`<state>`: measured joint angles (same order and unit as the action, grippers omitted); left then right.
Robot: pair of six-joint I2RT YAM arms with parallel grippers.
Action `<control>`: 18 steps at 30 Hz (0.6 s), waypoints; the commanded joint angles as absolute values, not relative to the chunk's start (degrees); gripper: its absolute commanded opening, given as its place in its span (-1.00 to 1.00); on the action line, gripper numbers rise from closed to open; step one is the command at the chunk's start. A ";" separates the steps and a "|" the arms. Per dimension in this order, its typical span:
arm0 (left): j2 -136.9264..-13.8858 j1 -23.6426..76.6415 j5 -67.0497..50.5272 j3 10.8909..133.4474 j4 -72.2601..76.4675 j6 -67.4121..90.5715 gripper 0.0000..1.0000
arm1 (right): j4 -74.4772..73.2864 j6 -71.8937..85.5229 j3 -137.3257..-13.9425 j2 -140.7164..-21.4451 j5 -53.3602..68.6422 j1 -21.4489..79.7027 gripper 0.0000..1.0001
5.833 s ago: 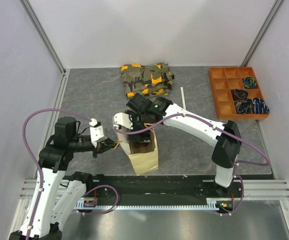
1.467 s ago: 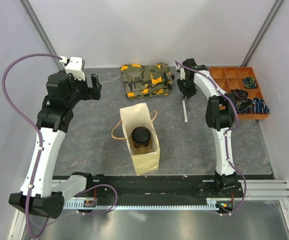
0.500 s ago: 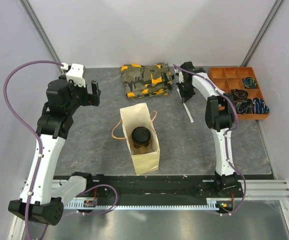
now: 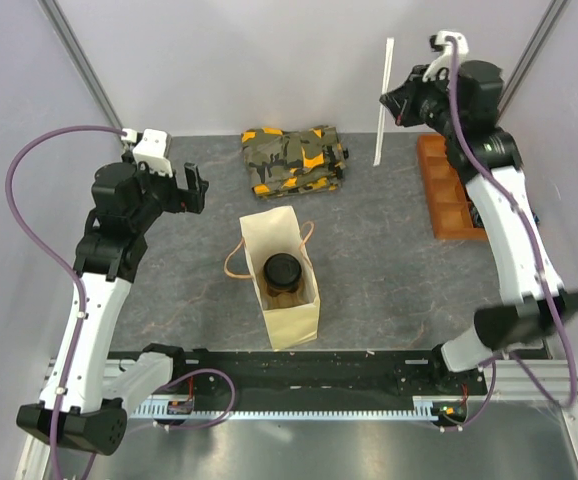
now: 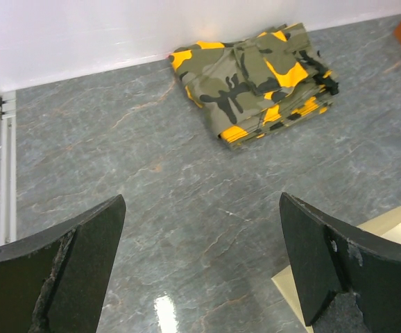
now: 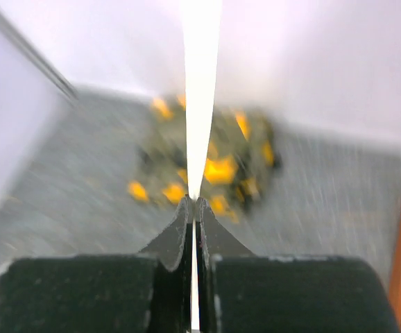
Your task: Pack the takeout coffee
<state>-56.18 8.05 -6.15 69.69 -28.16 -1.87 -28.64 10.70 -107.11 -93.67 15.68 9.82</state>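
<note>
The takeout coffee point(image 4: 281, 270) stands inside the open tan paper bag point(image 4: 291, 322) at the table's middle, only its round black lid showing. My right gripper point(image 4: 393, 102) is raised high at the back right, shut on a thin white straw point(image 4: 383, 100) that hangs steeply above the table. In the right wrist view the straw point(image 6: 200, 90) runs up from between the shut right gripper point(image 6: 194, 201). My left gripper point(image 4: 195, 186) hovers open and empty left of the bag; in its own view the left gripper point(image 5: 200, 263) is over bare table, with a bag corner point(image 5: 395, 225) at the right.
Folded camouflage cloth point(image 4: 293, 158) lies at the back centre, also seen as camouflage cloth point(image 5: 256, 73) and blurred cloth point(image 6: 207, 166). An orange compartment tray point(image 4: 447, 205) sits at the back right, partly behind my right arm. Metal rails border the table.
My right gripper closed on the straw and lifted it off the table, swinging up and toward the back right. The left arm has moved up and away from the bag, and its gripper has opened. Bag and cup stay put.
</note>
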 commanded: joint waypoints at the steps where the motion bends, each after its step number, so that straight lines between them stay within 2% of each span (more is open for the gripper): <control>1: -54.49 7.82 -8.52 68.91 -24.08 2.10 0.99 | -13.64 16.26 -101.70 -82.04 21.44 14.75 -1.00; 9: -51.95 7.82 -9.58 67.68 -23.91 4.22 0.99 | -7.91 13.62 -99.76 -75.24 22.94 32.77 -1.00; 14: -49.05 7.82 -9.14 66.45 -23.91 4.22 0.99 | -8.00 11.00 -92.47 -72.95 18.39 44.00 -1.00; 18: -46.33 7.82 -9.67 65.39 -24.61 4.92 0.99 | -8.09 11.34 -91.15 -73.83 15.39 48.24 -1.00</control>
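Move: The open paper bag stands about 25 cm back and 19 cm left of the right hand, its middle some 26 cm lower; the lidded cup in it is about 22 cm back, 20 cm left and 33 cm down. The camouflage bundle lies around 14 cm ahead, 17 cm left and 36 cm below. From the left hand, the bag is roughly 11 cm back, 16 cm right and 21 cm down. Still pinching the wrapped straw, the right hand sweeps fast back and left, over 20 cm each way, to high above the bag; it climbs some 18 cm first, then sinks about 8 as it comes over. It swings counter-clockwise nearly 40 degrees with the fingertips tipping up. The empty, open left hand eases back about 3 cm and slightly up. ##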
